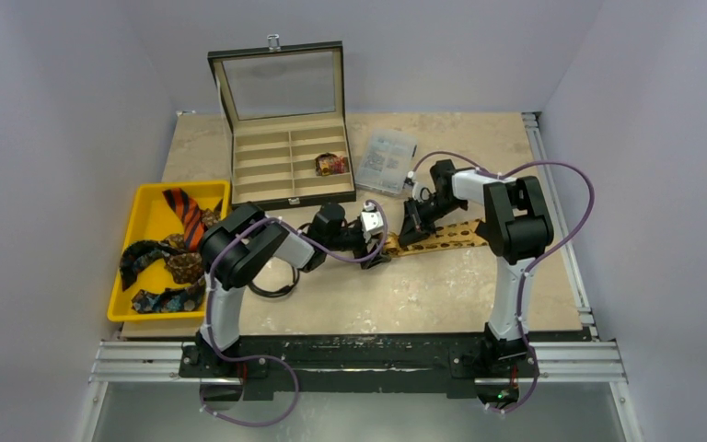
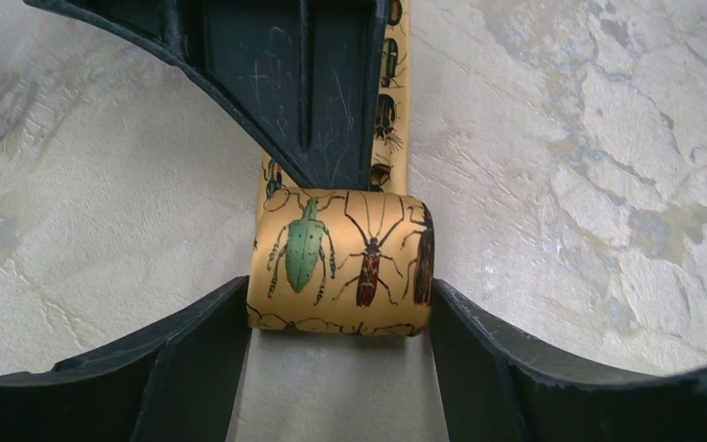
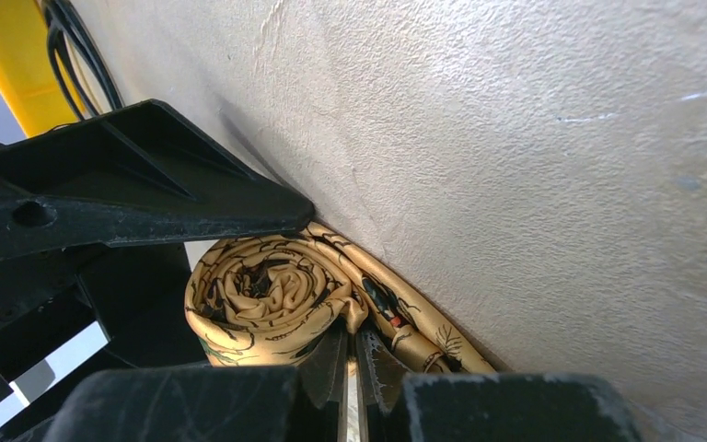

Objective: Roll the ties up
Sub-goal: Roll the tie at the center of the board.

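A tan-gold tie printed with beetles lies across the table's middle, its left end wound into a roll. My left gripper holds that roll by its two ends, with a finger against each side. My right gripper is shut, and its tips press on the tie where the flat length meets the roll. Seen from above, the left gripper and right gripper meet at the tie's left end. An orange tie with black stripes and dark ties lie in the yellow tray.
An open wooden compartment case with a glass lid stands at the back and holds one rolled tie. A clear plastic box sits to its right. A black cable loop lies by the left arm.
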Robot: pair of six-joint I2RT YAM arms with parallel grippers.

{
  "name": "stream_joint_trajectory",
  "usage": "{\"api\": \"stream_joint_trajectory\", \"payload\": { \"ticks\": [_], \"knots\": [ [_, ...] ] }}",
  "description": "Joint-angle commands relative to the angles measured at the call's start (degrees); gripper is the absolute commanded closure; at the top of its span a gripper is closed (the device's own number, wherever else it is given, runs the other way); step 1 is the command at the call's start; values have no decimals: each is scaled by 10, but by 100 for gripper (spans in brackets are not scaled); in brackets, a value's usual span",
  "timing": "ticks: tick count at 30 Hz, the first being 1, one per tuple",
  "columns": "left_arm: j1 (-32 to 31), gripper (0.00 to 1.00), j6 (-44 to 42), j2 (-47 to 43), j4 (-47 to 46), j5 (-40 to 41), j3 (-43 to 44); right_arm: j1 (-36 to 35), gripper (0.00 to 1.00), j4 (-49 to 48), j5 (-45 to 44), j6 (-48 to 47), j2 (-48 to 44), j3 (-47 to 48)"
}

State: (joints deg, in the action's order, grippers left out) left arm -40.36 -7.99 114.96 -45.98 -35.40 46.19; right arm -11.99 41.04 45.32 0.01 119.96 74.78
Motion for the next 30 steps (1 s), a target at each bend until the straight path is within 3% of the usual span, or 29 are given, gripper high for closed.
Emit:
{"api": "stream_joint_trajectory", "payload": {
  "ticks": [1,7,11,16,19,24,30],
  "knots": [
    [0,33,56,29,-94,-14,21,-3,100,-50,-155,-39,28,-2],
    [-10,35,94,50,-114,-11,46,-4,100,-62,-156,-34,28,-16],
    [-24,41,115,68,-116,1,64,-5,100,-68,-148,-28,31,-14],
    [-39,65,62,56,-72,36,51,-7,100,-68,-110,-28,24,-14],
    [-40,74,13,17,19,45,44,-6,99,-59,-78,-29,7,-15],
    [-40,80,-43,-31,204,89,44,7,76,-9,-42,-50,-31,-9],
    [-39,83,-81,-16,323,126,69,48,54,43,20,-83,-85,0]
  ]
}}
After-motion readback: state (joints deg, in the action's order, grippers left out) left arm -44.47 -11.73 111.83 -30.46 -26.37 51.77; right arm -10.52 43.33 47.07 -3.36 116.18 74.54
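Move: The rolled part of the tie sits about 3 cm to the right of the left hand and 1 cm ahead, at finger height, its ends between the spread fingertips. From the right hand the roll lies roughly 2 cm to the left, level with it. Seen from the left hand, the clear plastic box stands some 18 cm ahead and 1 cm to the right, and the black cable coil about 22 cm left and 5 cm back. Rightward about 3 cm and slightly forward, the left hand slides its open fingers farther over the roll, closes them on its two ends, then draws back left some 2 cm while its fingertips tip down roughly 15 degrees. The right hand keeps its shut fingertips on the tie beside the roll until the left has gripped, then opens and rises about 2 cm. ##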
